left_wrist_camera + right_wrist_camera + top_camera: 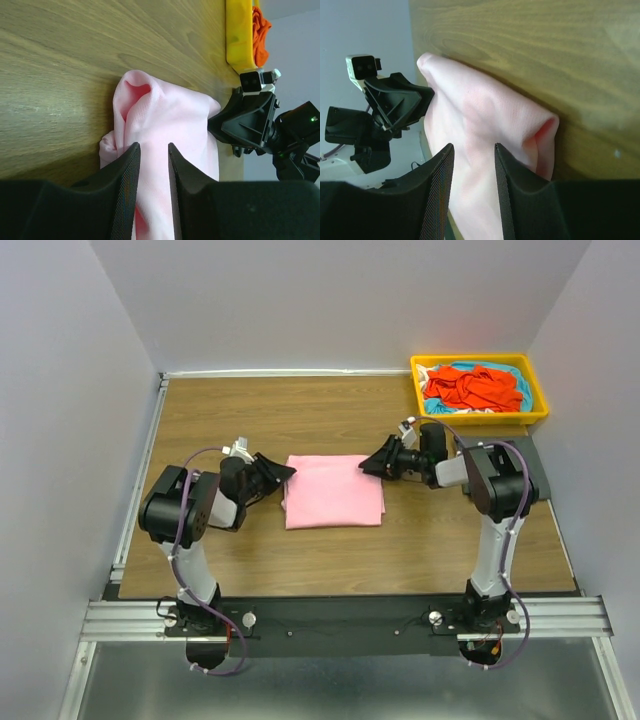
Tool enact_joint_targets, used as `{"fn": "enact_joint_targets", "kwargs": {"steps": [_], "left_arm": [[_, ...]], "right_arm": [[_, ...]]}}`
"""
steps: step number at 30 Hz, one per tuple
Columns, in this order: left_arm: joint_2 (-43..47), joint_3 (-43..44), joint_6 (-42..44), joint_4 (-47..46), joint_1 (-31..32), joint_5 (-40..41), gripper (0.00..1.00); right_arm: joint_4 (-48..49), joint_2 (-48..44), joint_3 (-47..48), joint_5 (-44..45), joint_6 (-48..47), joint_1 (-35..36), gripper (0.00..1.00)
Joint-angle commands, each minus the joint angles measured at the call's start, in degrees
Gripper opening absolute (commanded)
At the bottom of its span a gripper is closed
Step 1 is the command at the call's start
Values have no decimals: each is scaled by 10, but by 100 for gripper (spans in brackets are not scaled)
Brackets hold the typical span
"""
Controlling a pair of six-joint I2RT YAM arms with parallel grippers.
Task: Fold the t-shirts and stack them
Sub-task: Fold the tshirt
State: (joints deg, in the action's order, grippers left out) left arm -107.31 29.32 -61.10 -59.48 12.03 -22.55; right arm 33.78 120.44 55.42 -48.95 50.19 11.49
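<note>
A light pink t-shirt (335, 492), folded into a rectangle, lies in the middle of the table. My left gripper (285, 472) is at its far left corner and my right gripper (368, 466) at its far right corner. In the left wrist view the left gripper (154, 145) is part open at the pink cloth (170, 110), which fills the narrow gap. The right gripper (474, 146) is opening at the pink cloth (480, 110). The orange-red shirt (470, 388) and the turquoise shirt (515, 375) lie crumpled in the tray. A flat dark grey cloth (538, 475) lies behind the right arm, mostly hidden.
The yellow tray (480, 417) stands at the back right corner and also shows in the left wrist view (239, 35). Grey walls close in the table on three sides. A metal rail runs along the near edge by the arm bases.
</note>
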Motion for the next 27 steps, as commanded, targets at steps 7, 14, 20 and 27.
{"fn": "enact_joint_targets", "kwargs": {"steps": [7,14,20,27], "left_arm": [[140,-57,5,-5,-3,-33,37],[200,-136,-11,3,68,1,37],[149,-200,-42,-57,73,25,36],[60,-256,-128,-231,47,4,34]], "right_arm": [[-19,-152,-101,-46,-12,-1,46],[-15,-213,-196,-69,-15,41,46],[-15,-189,-265,-36,-43,52,45],[-17,-177,-297,-7,-70,38,45]]}}
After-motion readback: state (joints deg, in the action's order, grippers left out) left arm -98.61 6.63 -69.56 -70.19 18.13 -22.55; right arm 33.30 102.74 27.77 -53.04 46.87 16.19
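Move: At the folded pink t-shirt's two far corners to begin with, each of which lies some 4 cm ahead of its own hand. The left hand goes for the near left corner, about 15 cm back and 1 cm left; the right hand goes for the near right corner, about 16 cm back and 5 cm right. The shirt's middle is roughly 6 cm back and 12 cm right of the left hand, all of it a couple of centimetres below the fingers. Coming up off the far corners together, both hands rise 6 to 7 cm, swing back towards the bases along the shirt's sides and sink beside the near corners, the left going back about 12 cm, the right 16. Both end tipped slightly farther down, the right also turned some 10 degrees counter-clockwise; the fingers stay part-open and meet the cloth at the near corners. ##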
